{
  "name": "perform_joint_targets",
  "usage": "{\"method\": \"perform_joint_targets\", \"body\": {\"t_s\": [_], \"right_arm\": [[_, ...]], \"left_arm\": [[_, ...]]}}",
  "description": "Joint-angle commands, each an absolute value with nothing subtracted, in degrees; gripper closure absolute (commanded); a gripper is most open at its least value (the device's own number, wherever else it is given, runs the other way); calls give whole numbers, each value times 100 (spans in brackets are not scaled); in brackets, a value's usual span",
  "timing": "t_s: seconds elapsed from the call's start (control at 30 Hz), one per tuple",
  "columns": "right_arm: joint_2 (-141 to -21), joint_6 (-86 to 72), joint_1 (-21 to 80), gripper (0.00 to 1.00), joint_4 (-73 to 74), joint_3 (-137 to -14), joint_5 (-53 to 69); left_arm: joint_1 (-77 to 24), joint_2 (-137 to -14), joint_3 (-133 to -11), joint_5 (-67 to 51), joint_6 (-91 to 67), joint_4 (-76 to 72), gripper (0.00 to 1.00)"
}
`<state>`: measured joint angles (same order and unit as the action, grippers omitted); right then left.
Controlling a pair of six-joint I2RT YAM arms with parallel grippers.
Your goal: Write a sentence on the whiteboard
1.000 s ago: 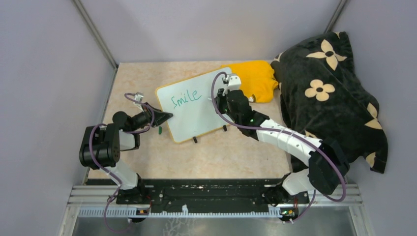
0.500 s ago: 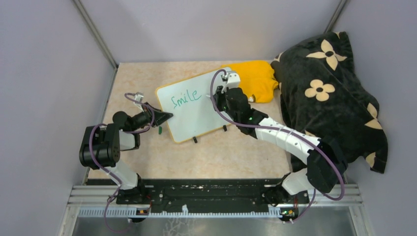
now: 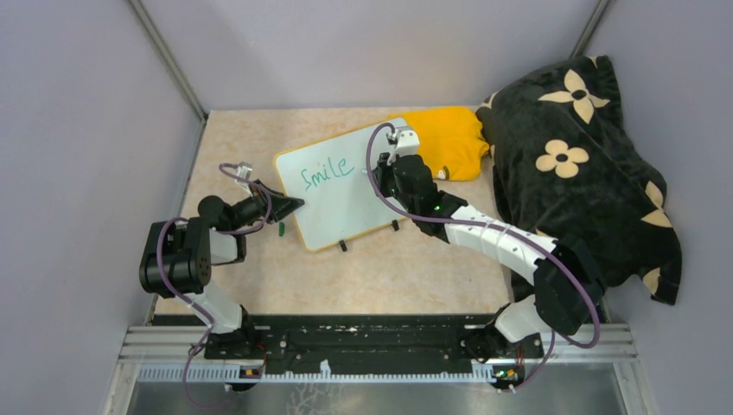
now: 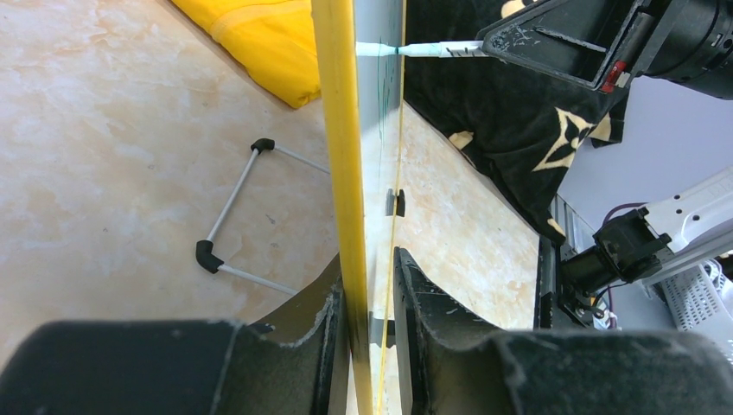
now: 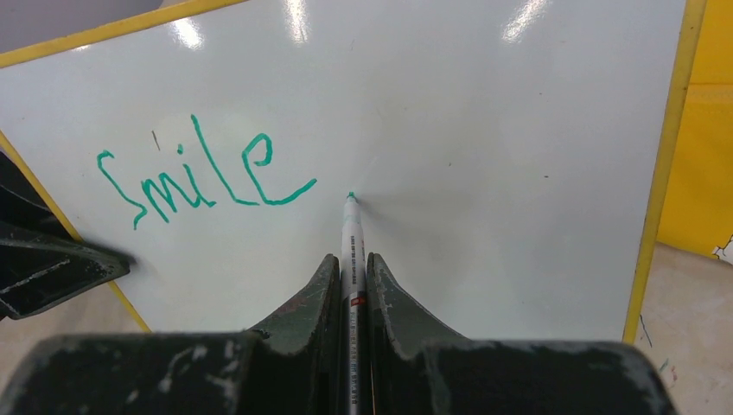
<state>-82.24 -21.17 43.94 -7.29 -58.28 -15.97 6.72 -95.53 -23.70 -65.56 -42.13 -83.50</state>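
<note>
The whiteboard [image 3: 341, 203], white with a yellow rim, lies slanted in the middle of the table. On it the sentence [image 3: 327, 171] stands as one green word, "Smile" [image 5: 203, 177]. My left gripper [image 3: 294, 206] is part open around the board's left rim [image 4: 341, 130], one finger on each side [image 4: 370, 268]. My right gripper [image 5: 352, 259] is shut on a white marker [image 5: 351, 238]. The marker's green tip touches the board just right of the "e". In the left wrist view the marker [image 4: 415, 49] meets the board's face from the right.
A folded yellow cloth [image 3: 449, 138] lies behind the board's right end. A black flower-print cloth [image 3: 579, 156] fills the right side. A small dark green cap [image 3: 281, 228] lies by the board's near-left corner. A wire stand [image 4: 233, 216] rests on the table behind the board.
My right gripper has slid the marker a little leftward over the board, closer to the end of "Smile". The left gripper and the board have not moved.
</note>
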Motion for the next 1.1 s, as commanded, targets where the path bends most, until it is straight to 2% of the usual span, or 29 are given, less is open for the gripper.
{"method": "perform_joint_targets", "body": {"t_s": [0.0, 0.23, 0.4, 0.7, 1.07], "right_arm": [[-8236, -2199, 4310, 100, -946, -6028, -1500], [-8042, -2328, 4312, 100, -994, -5841, -1188], [-7471, -2412, 4329, 100, -914, -5669, -1161], [-6472, -1747, 5026, 100, -600, -5236, -1750], [-7213, -1315, 6349, 100, -1024, -4902, -2336]], "left_arm": [[620, -9465, -2495, -6620, -4077, -8385, 71], [616, -9469, -2488, -6612, -4067, -8369, 71], [608, -9466, -2496, -6611, -4038, -8335, 71], [607, -9424, -2496, -6616, -3981, -8218, 71], [606, -9445, -2530, -6630, -3930, -8124, 74]]}}
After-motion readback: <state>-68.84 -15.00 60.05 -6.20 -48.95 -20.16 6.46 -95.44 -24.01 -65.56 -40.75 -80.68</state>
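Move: The right hand holds the marker with its tip already on the whiteboard; that spot is about 5 cm ahead, 3 cm left and 2 cm below. The word "smile" is centred some 13 cm left and 3 cm ahead; the board's right edge is about 11 cm right and 9 cm ahead. From the left hand, holding the board's left edge, the spot is roughly 18 cm right, 6 cm ahead and 5 cm up. Right hand drags the pen slightly left, then arcs about 10 cm back off the board, up then down. ##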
